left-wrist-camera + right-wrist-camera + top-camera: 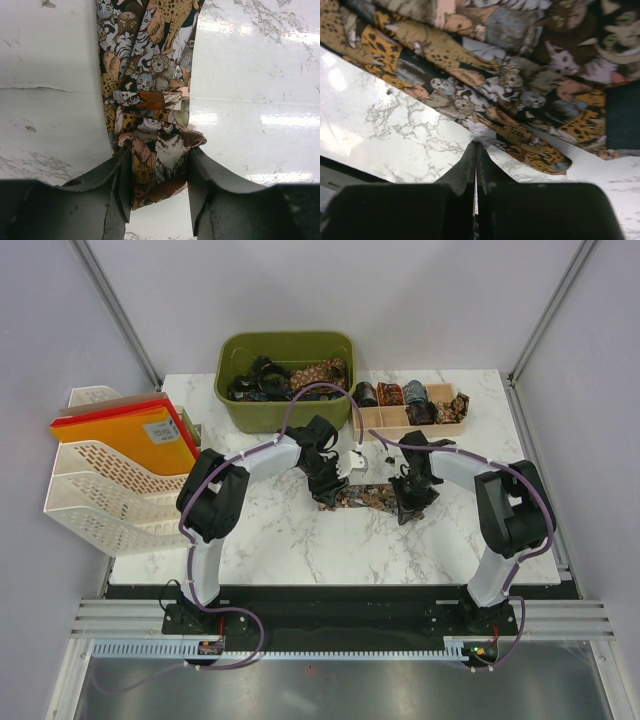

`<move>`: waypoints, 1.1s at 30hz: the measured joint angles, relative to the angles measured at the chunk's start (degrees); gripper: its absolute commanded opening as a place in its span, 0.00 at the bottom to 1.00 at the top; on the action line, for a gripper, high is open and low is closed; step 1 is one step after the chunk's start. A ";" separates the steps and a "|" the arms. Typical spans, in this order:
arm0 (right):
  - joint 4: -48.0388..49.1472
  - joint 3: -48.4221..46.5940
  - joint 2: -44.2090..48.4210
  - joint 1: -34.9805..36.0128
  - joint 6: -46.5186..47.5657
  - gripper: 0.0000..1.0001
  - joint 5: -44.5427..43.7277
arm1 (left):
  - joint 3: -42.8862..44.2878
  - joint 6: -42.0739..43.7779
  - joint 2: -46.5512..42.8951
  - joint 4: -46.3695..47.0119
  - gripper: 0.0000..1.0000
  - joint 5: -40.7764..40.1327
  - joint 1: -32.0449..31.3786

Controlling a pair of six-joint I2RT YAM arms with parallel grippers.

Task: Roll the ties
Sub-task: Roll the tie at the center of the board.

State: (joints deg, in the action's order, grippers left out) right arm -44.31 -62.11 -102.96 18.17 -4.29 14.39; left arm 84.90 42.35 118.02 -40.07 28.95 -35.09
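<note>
One of the ties [365, 497], dark with a brown-gold cat print, lies flat across the middle of the marble table between my two grippers. My left gripper [328, 490] is shut on its folded, bunched end [160, 155], a finger pressing each side, while the rest of the tie [150, 60] runs away from the jaws. My right gripper [408, 502] sits at the tie's other part. Its jaws [476, 145] are pressed together with the tips on the near edge of the tie [520, 65].
A green bin [232, 390] at the back holds loose ties. To its right stands a wooden compartment tray [395, 422] with rolled ties. A white file rack [95, 490] with orange folders [125, 435] is at the left edge.
</note>
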 measured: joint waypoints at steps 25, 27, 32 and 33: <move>9.35 -7.23 2.69 -4.61 2.69 0.36 -8.24 | -0.02 0.52 0.00 -0.04 0.09 0.00 0.07; 9.42 -9.42 1.51 -5.14 1.75 0.41 -2.16 | -0.02 0.52 0.00 -0.04 0.09 0.11 0.15; 14.29 -9.92 -0.61 -4.66 -6.86 0.40 13.68 | -0.02 0.52 0.00 -0.04 0.09 0.33 0.26; 15.76 -9.90 -1.68 -4.13 -9.31 0.40 16.28 | -0.02 0.52 0.00 -0.04 0.09 0.33 0.26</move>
State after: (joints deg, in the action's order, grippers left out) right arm -28.56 -72.01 -104.64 14.04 -13.61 30.68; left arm 84.88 42.87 118.02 -40.12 29.28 -34.83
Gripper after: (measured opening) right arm 0.406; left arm 0.483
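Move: The tie's loose tail, skewed back towards the base, has its middle about 4 cm ahead and 2 cm right of the right fingertips, which are at its near edge; the rolled end, in the left fingers, lies some 15 cm to the right hand's left and 3 cm ahead. Beyond the tail, the wooden box sits about 21 cm straight ahead of the right hand. From the left hand, the tail's middle is roughly 18 cm right, level with it. The tie's skewed tail is pushed forward along its near edge by the almost shut right fingertips, which travel about 10 cm forward and 5 cm right, tips swinging forward some 20 degrees. They then rise to about 6 cm, sweep some 10 cm left towards the rolled end, tips tilting left, and open to under half. The left fingers keep their grip on the roll. ##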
